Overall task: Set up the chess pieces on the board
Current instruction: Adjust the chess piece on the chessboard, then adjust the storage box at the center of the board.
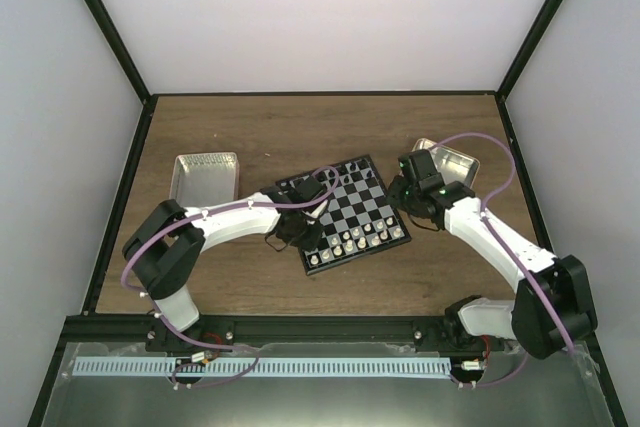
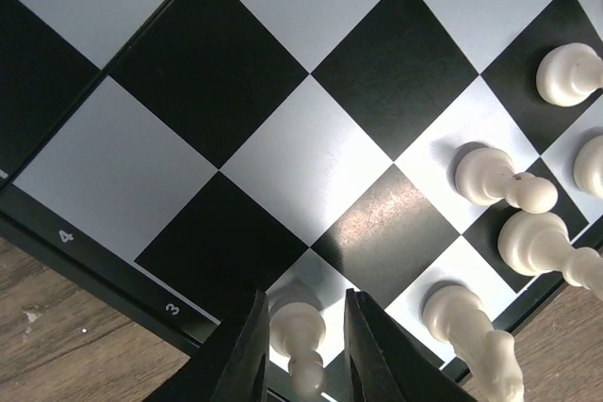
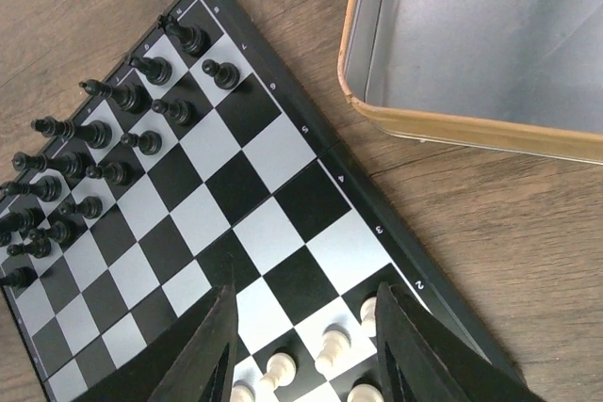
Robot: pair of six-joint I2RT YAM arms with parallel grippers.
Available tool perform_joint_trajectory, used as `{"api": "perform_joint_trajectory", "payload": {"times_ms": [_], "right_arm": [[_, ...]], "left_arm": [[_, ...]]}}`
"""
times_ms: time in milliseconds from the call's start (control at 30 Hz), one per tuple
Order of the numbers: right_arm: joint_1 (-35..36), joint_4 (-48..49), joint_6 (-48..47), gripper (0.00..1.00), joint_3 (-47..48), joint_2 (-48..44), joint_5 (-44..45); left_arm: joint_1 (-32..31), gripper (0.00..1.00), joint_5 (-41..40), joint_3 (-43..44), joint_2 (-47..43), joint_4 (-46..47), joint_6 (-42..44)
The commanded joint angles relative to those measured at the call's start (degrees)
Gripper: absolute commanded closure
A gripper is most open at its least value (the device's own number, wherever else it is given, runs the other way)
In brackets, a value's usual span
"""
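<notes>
The board (image 1: 362, 205) lies at mid-table, turned at an angle. Black chessmen (image 3: 113, 138) fill its far rows. Cream-white chess pieces (image 1: 350, 244) line the near rows. My left gripper (image 1: 300, 232) hangs over the board's near-left corner. In the left wrist view its fingers (image 2: 303, 300) straddle a white pawn (image 2: 298, 331) that stands on a pale square; the jaws are open, with a gap on the right side. More white pieces (image 2: 490, 176) stand to its right. My right gripper (image 3: 305, 289) is open and empty above the white pawns (image 3: 332, 345) at the near-right corner.
A silver tray (image 1: 205, 177) sits left of the board. A tan-rimmed tray (image 3: 471, 35) sits right of it, close behind the right wrist (image 1: 420, 175). White walls with black frame bars enclose the wooden table (image 1: 300, 127).
</notes>
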Motion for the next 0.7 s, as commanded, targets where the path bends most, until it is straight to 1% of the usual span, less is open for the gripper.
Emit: {"api": "perform_joint_trajectory", "payload": {"times_ms": [0, 67, 200, 300, 400, 533, 667], "right_arm": [[-0.8, 0.8, 0.5, 0.55, 2.0, -1.3, 3.9], [-1.6, 2.0, 0.5, 0.53, 2.4, -1.2, 4.0], [-6.1, 5.2, -0.3, 0.51, 2.5, -1.0, 0.9], [-9.9, 6.7, -1.4, 0.44, 3.1, -0.3, -0.8], [-14.1, 6.2, -2.4, 0.36, 4.9, 2.0, -1.0], [-20.8, 5.2, -3.8, 0.27, 7.5, 6.6, -1.5], [-25.8, 6.3, -3.7, 0.21, 10.7, 12.9, -3.3]], "left_arm": [[-0.2, 0.74, -0.4, 0.8, -2.6, 0.4, -0.4], [-0.2, 0.69, -1.3, 1.0, -3.9, 0.8, -0.9], [0.2, 0.63, -3.4, 0.0, -6.8, 3.6, -1.8], [0.7, 0.61, -6.5, 1.2, -8.9, 3.9, -2.8], [1.9, 0.56, -9.4, 1.7, -12.0, 5.5, -4.1], [5.3, 0.54, -8.7, 3.2, -14.5, 6.8, -4.4], [9.0, 0.53, -6.9, 5.8, -15.1, 8.7, -1.4]]}}
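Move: The white pawn just set down by the board's left edge stands between the left hand's parted fingers, its middle about 1 cm below. The white knight is some 3 cm right and 2 cm nearer the base, the corner rook 1 cm right and 3 cm nearer, the next pawn 5 cm right and 1 cm ahead. For the right hand, the tray's middle lies about 11 cm right, 6 cm ahead; a last white piece, hidden now, roughly 16 cm right, 4 cm ahead. Both are some 11 cm below. Already free of the pawn, the left fingers open further as that hand pulls up about 11 cm, slowly at first, and forward about 7 cm over the board, tips swinging outward some 20 degrees. The right hand, touching nothing, sweeps about 12 cm right and 7 cm forward over the tray towards the last white piece, opening wide and turning nearly 20 degrees clockwise. ##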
